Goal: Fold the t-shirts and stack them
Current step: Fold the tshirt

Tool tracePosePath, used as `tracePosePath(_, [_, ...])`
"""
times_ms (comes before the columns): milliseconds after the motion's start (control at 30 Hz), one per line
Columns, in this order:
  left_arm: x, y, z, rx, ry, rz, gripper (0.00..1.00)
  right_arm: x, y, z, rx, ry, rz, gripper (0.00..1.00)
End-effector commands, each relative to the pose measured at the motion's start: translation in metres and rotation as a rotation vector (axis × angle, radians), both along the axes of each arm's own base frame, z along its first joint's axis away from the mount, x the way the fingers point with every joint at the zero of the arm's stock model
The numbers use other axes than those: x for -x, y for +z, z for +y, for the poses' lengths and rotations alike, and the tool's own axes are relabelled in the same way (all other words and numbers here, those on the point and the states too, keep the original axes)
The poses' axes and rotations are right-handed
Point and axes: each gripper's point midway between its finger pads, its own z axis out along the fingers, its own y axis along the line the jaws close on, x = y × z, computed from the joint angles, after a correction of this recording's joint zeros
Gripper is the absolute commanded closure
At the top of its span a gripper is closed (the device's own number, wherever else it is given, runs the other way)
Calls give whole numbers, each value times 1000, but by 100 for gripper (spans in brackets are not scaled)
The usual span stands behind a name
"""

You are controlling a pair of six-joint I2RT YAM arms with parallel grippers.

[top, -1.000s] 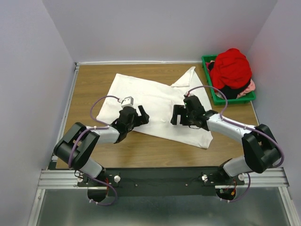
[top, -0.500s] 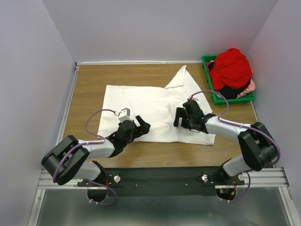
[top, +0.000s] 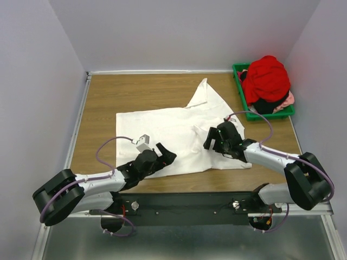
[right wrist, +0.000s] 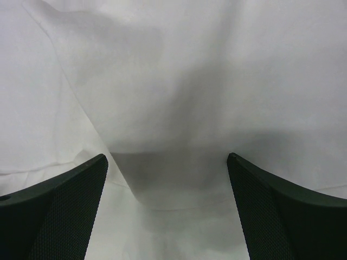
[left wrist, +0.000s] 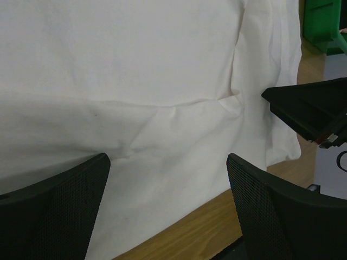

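Observation:
A white t-shirt [top: 173,127] lies spread on the wooden table [top: 108,92], one sleeve pointing to the far side. My left gripper [top: 167,157], open, presses on the shirt close to its front edge and drags it; in the left wrist view the left gripper [left wrist: 168,162] has white cloth [left wrist: 135,81] and a strip of table below it and nothing between its fingers. My right gripper [top: 209,140] stands open over the shirt's right part; in the right wrist view the right gripper [right wrist: 166,160] shows only wrinkled white cloth [right wrist: 179,81] between its wide jaws. A red t-shirt [top: 265,77] is heaped over pink and dark ones [top: 286,101].
The green bin [top: 267,115] holding the heap stands at the table's far right corner. Grey walls close in the left, back and right sides. The left wrist view shows the right gripper [left wrist: 314,108] and the bin's corner [left wrist: 322,21].
Both arms have drawn back toward the near edge. The white t-shirt has slid nearer and turned, and now lies squarer to the table. Both grippers stayed open.

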Motion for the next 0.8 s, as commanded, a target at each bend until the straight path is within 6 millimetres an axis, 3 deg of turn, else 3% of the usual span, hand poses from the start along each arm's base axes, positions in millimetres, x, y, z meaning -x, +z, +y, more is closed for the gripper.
tracePosePath(0, [38, -53, 36, -140, 29, 176, 2, 69, -44, -29, 67, -28, 261, 3])
tracePosePath(267, [36, -37, 33, -107, 44, 150, 2, 87, -33, -35, 27, -48, 273, 4])
tracePosePath(367, [26, -17, 27, -99, 45, 104, 2, 88, -26, -35, 21, -40, 264, 5])
tracePosePath(467, [6, 20, 26, -140, 78, 12, 2, 72, -3, -30, 13, -28, 195, 4])
tracePosePath(567, [-22, 63, 32, -178, 134, -117, 2, 42, 32, -21, 13, -11, 86, 5])
tracePosePath(600, [-35, 70, 40, -194, 167, -139, 2, 23, 54, -17, 15, -21, 18, 4])
tracePosePath(733, [-91, 107, 67, -262, 191, -255, 2, -25, 78, -17, 161, 4, -74, 3])
tracePosePath(767, [-102, 103, 71, -329, 156, -268, 2, -40, 85, -20, 188, -10, -100, 4])
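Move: The white t-shirt lies spread right under both hands. Its middle is about 9 cm ahead and 6 cm right of the left gripper, and some 3 cm ahead and 12 cm left of the right one. From the right gripper, the shirt's raised crease runs level with it about 6 cm to the left, the sleeve sticks out about 20 cm ahead and 4 cm left, and the green bin stands 23 cm ahead and 23 cm right. Keep both open grippers low on the white cloth and go on dragging it back toward the base, the right about 5 cm, the left only about 2. Then lift both off the shirt while swinging forward again, the left higher (some 9 cm) and also drifting left, turning slightly counter-clockwise, the right about 6 cm up. Leave the fingers wide open. ##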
